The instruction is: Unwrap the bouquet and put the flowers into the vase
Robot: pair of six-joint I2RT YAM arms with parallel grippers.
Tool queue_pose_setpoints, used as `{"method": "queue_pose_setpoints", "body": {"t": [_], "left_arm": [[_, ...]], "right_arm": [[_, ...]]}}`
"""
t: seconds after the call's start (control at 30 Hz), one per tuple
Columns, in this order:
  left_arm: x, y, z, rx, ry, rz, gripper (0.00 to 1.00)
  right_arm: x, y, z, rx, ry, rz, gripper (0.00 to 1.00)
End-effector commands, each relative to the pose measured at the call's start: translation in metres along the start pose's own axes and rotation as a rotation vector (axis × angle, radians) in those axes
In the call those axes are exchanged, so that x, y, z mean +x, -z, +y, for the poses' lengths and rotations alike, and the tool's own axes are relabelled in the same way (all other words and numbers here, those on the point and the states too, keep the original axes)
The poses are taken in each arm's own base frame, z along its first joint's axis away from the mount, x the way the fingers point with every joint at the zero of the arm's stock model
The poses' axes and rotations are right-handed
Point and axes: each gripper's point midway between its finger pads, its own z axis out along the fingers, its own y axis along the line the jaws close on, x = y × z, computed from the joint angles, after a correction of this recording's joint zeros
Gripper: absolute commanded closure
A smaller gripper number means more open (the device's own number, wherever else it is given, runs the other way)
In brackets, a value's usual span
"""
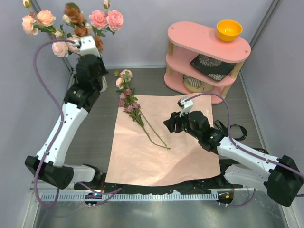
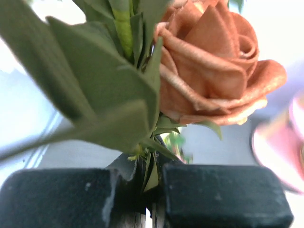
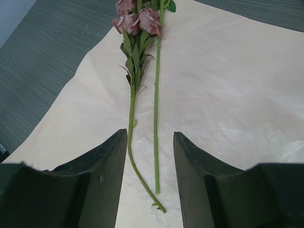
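My left gripper is raised at the far left, shut on the stem of a flower with rust roses. In the left wrist view, green stems and leaves are pinched between the pads under a rust rose. The vase is partly hidden behind my left gripper in the top view. The pink wrap paper lies unfolded flat on the table. Two more flowers lie on it, one with mauve heads and one with peach heads. My right gripper hovers open over their stem ends, which show between its fingers.
A black ribbon lies along the paper's near edge. At the back right stands a pink three-tier shelf with an orange bowl on top and a dark patterned dish on the middle tier. Grey walls enclose the table.
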Motion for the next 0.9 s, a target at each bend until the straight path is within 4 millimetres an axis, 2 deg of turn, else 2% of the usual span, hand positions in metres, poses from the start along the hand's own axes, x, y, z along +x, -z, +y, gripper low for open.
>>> {"method": "queue_pose_setpoints", "body": {"t": [0.0, 0.03, 0.07, 0.1, 0.13, 0.17, 0.2, 0.37, 0.4, 0.47, 0.53, 0.7, 0.87], "left_arm": [[-0.115, -0.013, 0.041, -0.121, 0.127, -0.287, 1.00], [-0.124, -0.019, 0.055, -0.155, 0.138, -0.312, 1.00], [-0.128, -0.031, 0.056, -0.158, 0.145, -0.328, 1.00], [-0.144, -0.030, 0.060, -0.163, 0.158, -0.366, 1.00], [-0.150, -0.035, 0.067, -0.179, 0.163, -0.380, 1.00], [-0.150, -0.048, 0.068, -0.191, 0.160, -0.383, 1.00], [-0.163, -0.047, 0.070, -0.194, 0.168, -0.411, 1.00], [-0.184, -0.063, 0.074, -0.228, 0.125, -0.462, 1.00], [-0.180, -0.072, 0.072, -0.232, 0.114, -0.453, 1.00], [-0.183, -0.077, 0.072, -0.238, 0.100, -0.455, 1.00], [-0.176, -0.089, 0.069, -0.241, 0.086, -0.438, 1.00], [-0.171, -0.101, 0.070, -0.266, 0.052, -0.435, 1.00], [-0.156, -0.114, 0.071, -0.288, 0.005, -0.407, 1.00]], "right_arm": [[-0.022, 0.009, 0.002, 0.011, 0.002, -0.061, 0.50], [-0.023, 0.010, 0.001, 0.014, 0.005, -0.066, 0.50], [-0.025, 0.012, 0.000, 0.020, 0.009, -0.074, 0.50], [-0.026, 0.013, -0.001, 0.026, 0.012, -0.074, 0.50], [-0.026, 0.013, -0.001, 0.029, 0.015, -0.075, 0.50], [-0.026, 0.014, -0.002, 0.030, 0.020, -0.077, 0.50], [-0.026, 0.014, -0.003, 0.038, 0.021, -0.077, 0.50], [-0.026, 0.014, -0.005, 0.044, 0.021, -0.075, 0.50], [-0.025, 0.013, -0.005, 0.045, 0.020, -0.071, 0.50], [-0.025, 0.012, -0.004, 0.045, 0.020, -0.071, 0.50], [-0.025, 0.012, -0.004, 0.045, 0.022, -0.068, 0.50], [-0.023, 0.012, -0.007, 0.056, 0.024, -0.065, 0.50], [-0.018, 0.009, -0.008, 0.060, 0.022, -0.050, 0.50]]}}
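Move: The left hand already holds the brown roses near their blossoms. The vase's middle lies about 9 cm ahead of it, 7 cm to its left and 26 cm below. The pink roses already in the vase stand about 10 cm ahead, 5 cm to the hand's right and 12 cm higher. The purple roses on the wrapping lie some 3 cm ahead, 7 cm right and 36 cm down. From the right hand the vase is about 24 cm ahead, 34 cm left and 5 cm lower. Up, forward and leftward in one quick sweep, the left hand lifts the brown roses some 13 cm, tipping its fingers up about 20 degrees and turning about 15 degrees counter-clockwise. The leftward travel stops at about 9 cm; the hand then slows, still going forward over the vase to about 13 cm in all and sinking roughly 3 cm, its grip kept shut. ##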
